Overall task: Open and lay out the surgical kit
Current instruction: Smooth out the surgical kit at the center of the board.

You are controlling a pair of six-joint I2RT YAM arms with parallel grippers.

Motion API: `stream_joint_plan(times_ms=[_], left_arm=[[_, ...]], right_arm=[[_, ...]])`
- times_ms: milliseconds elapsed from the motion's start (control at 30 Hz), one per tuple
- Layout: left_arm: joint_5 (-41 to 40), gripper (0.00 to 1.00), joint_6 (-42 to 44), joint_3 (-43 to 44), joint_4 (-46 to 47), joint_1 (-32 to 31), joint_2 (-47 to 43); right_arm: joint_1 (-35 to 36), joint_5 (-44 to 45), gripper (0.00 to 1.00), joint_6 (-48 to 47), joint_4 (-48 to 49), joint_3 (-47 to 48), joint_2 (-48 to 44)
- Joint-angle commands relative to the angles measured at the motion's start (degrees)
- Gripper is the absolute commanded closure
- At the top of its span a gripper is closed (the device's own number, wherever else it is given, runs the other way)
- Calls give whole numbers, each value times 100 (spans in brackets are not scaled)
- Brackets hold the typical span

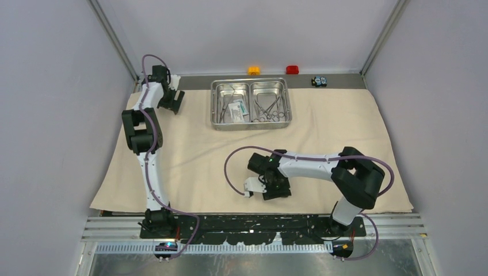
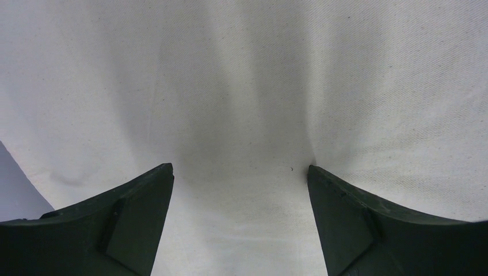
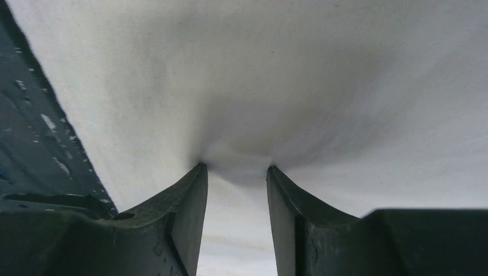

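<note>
The beige cloth [image 1: 190, 155] lies spread flat over the table. On its far middle stands the steel two-compartment tray [image 1: 251, 126], with a white/teal packet [image 1: 237, 112] and straight tools on the left and ring-handled clamps [image 1: 269, 108] on the right. My left gripper [image 1: 172, 103] is at the cloth's far left corner, open wide, tips resting on the cloth [image 2: 241, 86], nothing between them [image 2: 240, 167]. My right gripper [image 1: 277, 194] is near the cloth's front edge, pointing down; its jaws [image 3: 236, 167] stand narrowly apart, pressed into the cloth [image 3: 259, 75], which puckers slightly between the tips.
An orange block [image 1: 254, 70], a red block [image 1: 292, 69] and a small black-and-blue gadget [image 1: 319, 81] sit along the back edge beyond the cloth. Grey walls close both sides. The dark base rail [image 1: 253, 224] runs just in front of the cloth, seen dark [image 3: 34, 144] beside the right gripper.
</note>
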Motion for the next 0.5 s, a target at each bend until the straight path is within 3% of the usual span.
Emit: stream_joint_plan(times_ms=[0, 200, 467], left_arm=[[-515, 10, 377, -321, -443, 191, 116], [-443, 9, 446, -425, -265, 192, -71], [-316, 8, 317, -292, -297, 170, -2]], right_arm=[[-119, -800, 53, 433, -82, 35, -417], [-1158, -1085, 50, 1120, 578, 902, -860], [-1198, -1035, 49, 2263, 2092, 1600, 93]])
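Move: My right hand is down on the kit's cloth, nearly at its near edge, which runs about 6 cm behind it. The tray's middle lies some 39 cm ahead and 8 cm to the left, at almost the same height; a faint crease in the cloth lies roughly 18 cm ahead and 20 cm left. From my left hand, the tray is about 31 cm to the right and practically level with it. I end the smoothing stroke and lift my right hand's half-open fingers off the cloth, carrying them up about 8 cm, forward about 9 cm and nearly as far left, quickly, back towards the tray. On the way I roll the hand so its left side rises and its fingertips swing left, and turn it some 25 degrees clockwise. ##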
